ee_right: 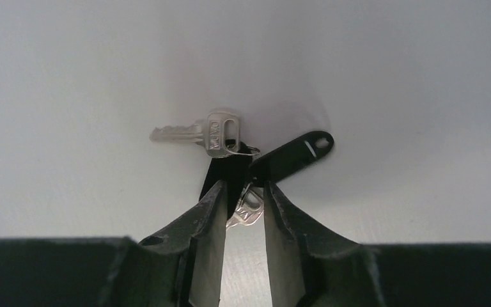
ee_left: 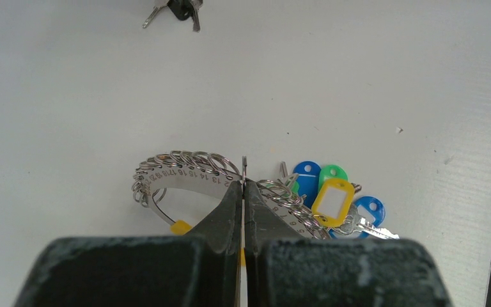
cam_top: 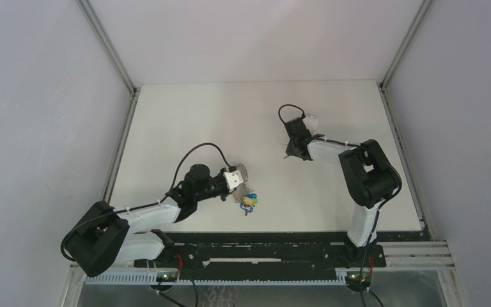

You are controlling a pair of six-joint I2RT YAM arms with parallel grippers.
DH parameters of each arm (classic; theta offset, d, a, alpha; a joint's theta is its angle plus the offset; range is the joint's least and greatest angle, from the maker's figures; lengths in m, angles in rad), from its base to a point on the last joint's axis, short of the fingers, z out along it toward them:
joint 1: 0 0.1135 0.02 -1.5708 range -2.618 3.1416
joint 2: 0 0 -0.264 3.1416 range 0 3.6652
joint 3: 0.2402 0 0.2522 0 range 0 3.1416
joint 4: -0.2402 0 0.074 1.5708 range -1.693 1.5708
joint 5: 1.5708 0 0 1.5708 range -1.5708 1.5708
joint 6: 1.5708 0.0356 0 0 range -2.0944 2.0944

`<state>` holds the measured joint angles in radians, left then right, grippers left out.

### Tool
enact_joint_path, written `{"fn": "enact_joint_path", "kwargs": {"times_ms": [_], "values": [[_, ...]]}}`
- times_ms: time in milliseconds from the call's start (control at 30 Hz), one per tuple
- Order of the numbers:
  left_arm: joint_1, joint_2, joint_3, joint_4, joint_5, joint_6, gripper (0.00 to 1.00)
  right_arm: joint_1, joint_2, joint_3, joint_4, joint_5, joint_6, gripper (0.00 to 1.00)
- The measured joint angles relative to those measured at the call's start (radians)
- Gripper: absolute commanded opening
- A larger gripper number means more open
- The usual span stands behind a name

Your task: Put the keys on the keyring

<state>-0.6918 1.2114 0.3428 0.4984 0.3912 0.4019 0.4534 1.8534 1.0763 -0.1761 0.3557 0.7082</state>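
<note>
The keyring [ee_left: 185, 171], a silvery numbered band lined with small wire loops, is held up off the white table, and my left gripper [ee_left: 244, 185] is shut on its top edge. Several keys with blue, green and yellow tags [ee_left: 332, 201] hang from it to the right. In the top view the left gripper [cam_top: 235, 182] sits front centre with those coloured keys [cam_top: 250, 199] beside it. My right gripper [ee_right: 243, 192] is further back, jaws narrowly parted around a bunch made of a black tag [ee_right: 294, 155] and silver keys [ee_right: 214, 133]. One silver key sits between the fingertips.
The black-tagged bunch [ee_left: 179, 9] shows at the top edge of the left wrist view, well apart from the keyring. White walls and metal rails [cam_top: 124, 121] bound the table on three sides. The arm bases stand along the front edge [cam_top: 262, 246].
</note>
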Motion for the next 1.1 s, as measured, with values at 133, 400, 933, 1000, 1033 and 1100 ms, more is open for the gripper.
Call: {"fn": "enact_joint_path", "kwargs": {"times_ms": [133,400,933,1000,1033,1100], "values": [[0.000,0.001,0.000,0.000,0.000,-0.001,0.00,0.016,0.006,0.000,0.001,-0.015,-0.024,0.25],[0.000,0.010,0.007,-0.007,0.000,-0.010,0.00,0.034,-0.020,-0.032,0.017,-0.079,-0.092,0.24],[-0.003,0.001,0.019,-0.011,0.000,-0.018,0.00,0.190,-0.301,-0.180,-0.142,-0.281,-0.293,0.49],[-0.003,-0.003,0.019,-0.012,0.000,-0.018,0.00,0.183,-0.348,-0.177,-0.149,-0.306,-0.320,0.49],[-0.003,-0.004,0.019,-0.012,0.000,-0.018,0.00,0.172,-0.372,-0.173,-0.153,-0.325,-0.343,0.49],[-0.003,-0.008,0.019,-0.013,0.000,-0.018,0.00,0.146,-0.386,-0.164,-0.154,-0.359,-0.386,0.47]]}}
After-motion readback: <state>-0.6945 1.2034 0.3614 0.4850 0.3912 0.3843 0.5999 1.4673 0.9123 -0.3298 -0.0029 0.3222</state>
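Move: The black-tagged keys lie right at the right hand's fingertips, about 1 cm ahead and 2 cm below the hand point, level with it sideways. The keyring, held by the left hand, hangs roughly 15 cm back and 18 cm to the right hand's left, some 7 cm higher; its coloured tags are about 24 cm back, 15 cm left and 3 cm up. From the left hand, the black-tagged keys are some 16 cm ahead, 18 cm right and 8 cm down. Fingertips low on the black-tagged keys, the right hand drags them over the table, first mostly left, then mainly back and still left, some 11 cm in all towards the keyring, turning counter-clockwise as it goes. It then spreads its fingers wider, comes free and rises about 6 cm, the turn reaching nearly 40 degrees; the left hand keeps its pinch on the keyring, almost still. ##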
